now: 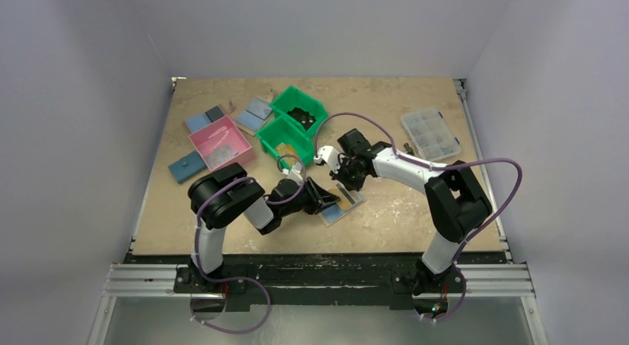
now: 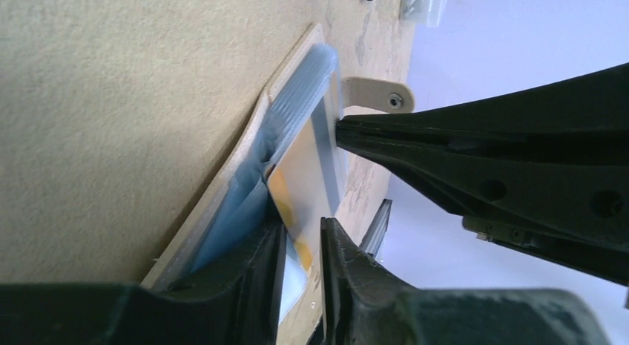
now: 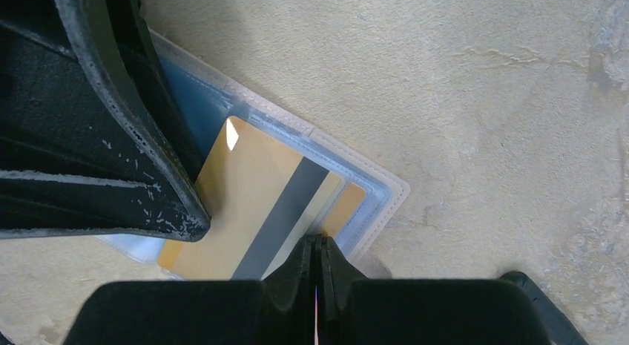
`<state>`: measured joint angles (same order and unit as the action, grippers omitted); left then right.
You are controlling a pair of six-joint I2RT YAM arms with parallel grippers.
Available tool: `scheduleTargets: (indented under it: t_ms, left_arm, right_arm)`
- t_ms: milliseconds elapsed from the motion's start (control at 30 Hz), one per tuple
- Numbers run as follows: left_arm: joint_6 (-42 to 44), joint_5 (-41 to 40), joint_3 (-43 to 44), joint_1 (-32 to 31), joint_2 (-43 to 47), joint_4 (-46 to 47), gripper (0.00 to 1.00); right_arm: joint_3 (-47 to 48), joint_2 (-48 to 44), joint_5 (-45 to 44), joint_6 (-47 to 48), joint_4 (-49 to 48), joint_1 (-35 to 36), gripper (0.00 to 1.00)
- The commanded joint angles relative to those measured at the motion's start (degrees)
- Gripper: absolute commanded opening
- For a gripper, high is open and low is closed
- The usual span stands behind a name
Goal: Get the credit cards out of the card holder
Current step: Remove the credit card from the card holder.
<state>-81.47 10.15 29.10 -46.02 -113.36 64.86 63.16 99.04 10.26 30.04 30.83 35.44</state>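
Note:
The card holder (image 1: 343,208) lies open on the table between the two arms, its beige edge (image 3: 389,189) and light-blue panel (image 2: 297,100) showing. A yellow-orange credit card (image 3: 245,182) with a grey stripe sticks partly out of its pocket. A second orange card (image 3: 346,208) shows through the clear pocket. My left gripper (image 2: 303,234) straddles the card's (image 2: 297,174) corner with its jaws apart and a gap showing. My right gripper (image 3: 317,242) is shut, and its tips press down on the holder beside the stripe.
Two green bins (image 1: 297,122) and a pink bin (image 1: 220,142) stand at the back left, with flat blue wallets (image 1: 187,167) around them. A clear organiser box (image 1: 430,133) sits at the back right. The holder's snap tab (image 2: 378,93) sticks up off the table.

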Motion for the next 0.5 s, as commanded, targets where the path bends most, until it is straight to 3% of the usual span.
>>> scheduleTargets:
  t_ms: [0,233,467]
  left_arm:
    - [-0.16,-1.49,-1.01,0.42,-0.02,0.73,0.22]
    - [0.11,-1.41,-1.4,0.69,-0.28,1.11,0.0]
    - [0.34,-0.45,-3.47,1.22,-0.13,3.35,0.0]
  right_arm:
    - [-1.9,4.66,13.97,-3.11,2.67,1.44,0.0]
    - [-2.16,4.67,12.05,-4.08,1.89,-0.03,0.0]
    - [-2.76,5.72,6.84,-5.82,0.51,-1.48,0.04]
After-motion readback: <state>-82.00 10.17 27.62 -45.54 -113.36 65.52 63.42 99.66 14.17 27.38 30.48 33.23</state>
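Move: Just about 3 cm to the right of the left hand and 2 cm ahead lies the middle of the top credit card, a centimetre or so lower; the open card holder beneath it is centred roughly 1 cm to the right and level ahead. The near green box stands some 16 cm ahead and 14 cm to the left of the left hand. From the right hand, the card's middle is about 2 cm back and 2 cm left, scarcely lower. Closing from roughly a third open to almost shut, the left fingers pinch the card's near-left edge while the hand shifts under 1 cm left and sinks about half a centimetre. The right hand stays in place, its shut fingertips still resting on the far-right side of the card in the holder, and only tilts a few degrees. ##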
